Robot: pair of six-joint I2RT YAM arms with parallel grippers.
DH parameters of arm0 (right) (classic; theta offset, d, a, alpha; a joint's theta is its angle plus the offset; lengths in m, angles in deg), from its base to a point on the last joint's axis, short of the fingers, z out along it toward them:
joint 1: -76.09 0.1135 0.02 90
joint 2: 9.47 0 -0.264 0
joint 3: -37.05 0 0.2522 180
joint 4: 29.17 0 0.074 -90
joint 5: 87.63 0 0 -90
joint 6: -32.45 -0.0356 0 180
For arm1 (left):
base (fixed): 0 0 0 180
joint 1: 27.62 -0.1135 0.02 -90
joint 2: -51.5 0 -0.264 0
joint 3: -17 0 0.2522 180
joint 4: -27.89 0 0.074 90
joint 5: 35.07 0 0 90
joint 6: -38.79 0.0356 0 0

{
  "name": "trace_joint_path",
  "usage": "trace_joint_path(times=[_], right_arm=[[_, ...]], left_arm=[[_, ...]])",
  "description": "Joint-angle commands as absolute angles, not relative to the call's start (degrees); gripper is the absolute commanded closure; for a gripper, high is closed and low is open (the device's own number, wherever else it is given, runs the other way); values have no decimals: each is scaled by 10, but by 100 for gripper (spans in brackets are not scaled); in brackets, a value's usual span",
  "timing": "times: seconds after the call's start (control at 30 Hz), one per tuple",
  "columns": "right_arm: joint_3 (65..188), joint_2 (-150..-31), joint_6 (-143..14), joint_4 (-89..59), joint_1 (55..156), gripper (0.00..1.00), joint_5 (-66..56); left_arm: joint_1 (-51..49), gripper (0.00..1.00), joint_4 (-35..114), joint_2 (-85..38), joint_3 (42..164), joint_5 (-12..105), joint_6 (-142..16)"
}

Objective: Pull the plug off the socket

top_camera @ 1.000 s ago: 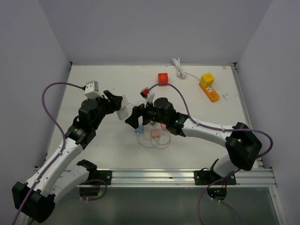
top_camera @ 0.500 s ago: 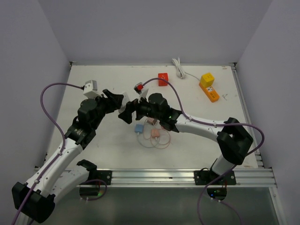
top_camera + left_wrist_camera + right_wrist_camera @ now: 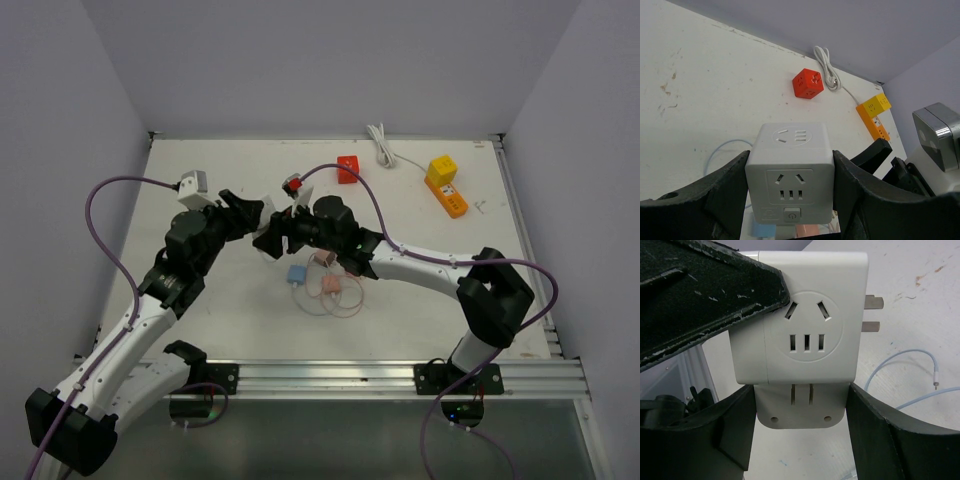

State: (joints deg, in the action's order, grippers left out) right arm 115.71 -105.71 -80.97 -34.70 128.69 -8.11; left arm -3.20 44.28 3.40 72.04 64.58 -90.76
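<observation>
The socket is a white cube (image 3: 790, 175) held off the table, with my left gripper (image 3: 790, 160) shut on its two sides. In the right wrist view the socket (image 3: 805, 335) has two metal prongs (image 3: 872, 315) sticking out of its right face. A flat white plug (image 3: 800, 412) sits pushed into its lower face. My right gripper (image 3: 800, 395) is shut on that plug, one black finger against each side. From above, the two grippers meet nose to nose (image 3: 268, 238), and only a sliver of the socket (image 3: 270, 204) shows.
A red cube socket (image 3: 347, 168), a coiled white cable (image 3: 383, 145) and a yellow power strip (image 3: 445, 185) lie at the back of the table. Just under the grippers lie a blue adapter (image 3: 297, 272) and a pink one (image 3: 330, 285) with thin looped wires.
My right arm has swung left up to the left gripper, and its jaws have narrowed from wide open onto the plug. The left arm and socket have stayed put.
</observation>
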Motion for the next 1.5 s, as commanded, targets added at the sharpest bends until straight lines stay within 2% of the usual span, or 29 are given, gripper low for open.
trace_joint_path(times=[0.0,0.13,0.33,0.7,1.1,1.47], right_arm=[[1156,-1048,-800,-340,1291,67,-92],[1144,-1043,-797,-321,1290,85,-100],[1125,-1034,-791,-282,1291,94,-126],[1068,-1027,-817,-220,1295,97,-156],[1027,-1021,-859,-228,1302,99,-142],[1062,-967,-799,-58,1293,98,93]], left_arm=[[-35,100,372,40,731,674,-897],[-35,100,362,40,735,692,-880],[-35,100,363,29,759,735,-836],[-35,100,323,18,778,810,-795],[-35,100,268,4,759,882,-814],[-35,100,461,-96,777,851,-835]])
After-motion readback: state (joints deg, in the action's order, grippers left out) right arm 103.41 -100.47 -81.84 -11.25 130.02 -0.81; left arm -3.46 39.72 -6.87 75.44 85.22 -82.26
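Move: The white plug is already between the right fingers, still in the underside of the white socket cube, whose middle is about 4 cm above the right hand, 2 cm ahead and 2 cm left. For the left hand, which holds that cube, the plug lies some 5 cm below and 2 cm back, neither left nor right. On the table, about 20 cm below the right hand, are a blue plug 7 cm right and 2 cm back, and a salmon plug 15 cm right and 5 cm back. The white plug, still pinched in the right hand, is drawn slowly down out of the cube, then comes away fast: down, right and back, about 17 cm in all, towards the loose plugs, the fingers tipping some 30 degrees, mostly downward. The left hand keeps its grip, first sags 1–2 cm with the pull, then swings left and forward about 7 cm, turning some 20 degrees counter-clockwise; its jump upward sinks away again. ##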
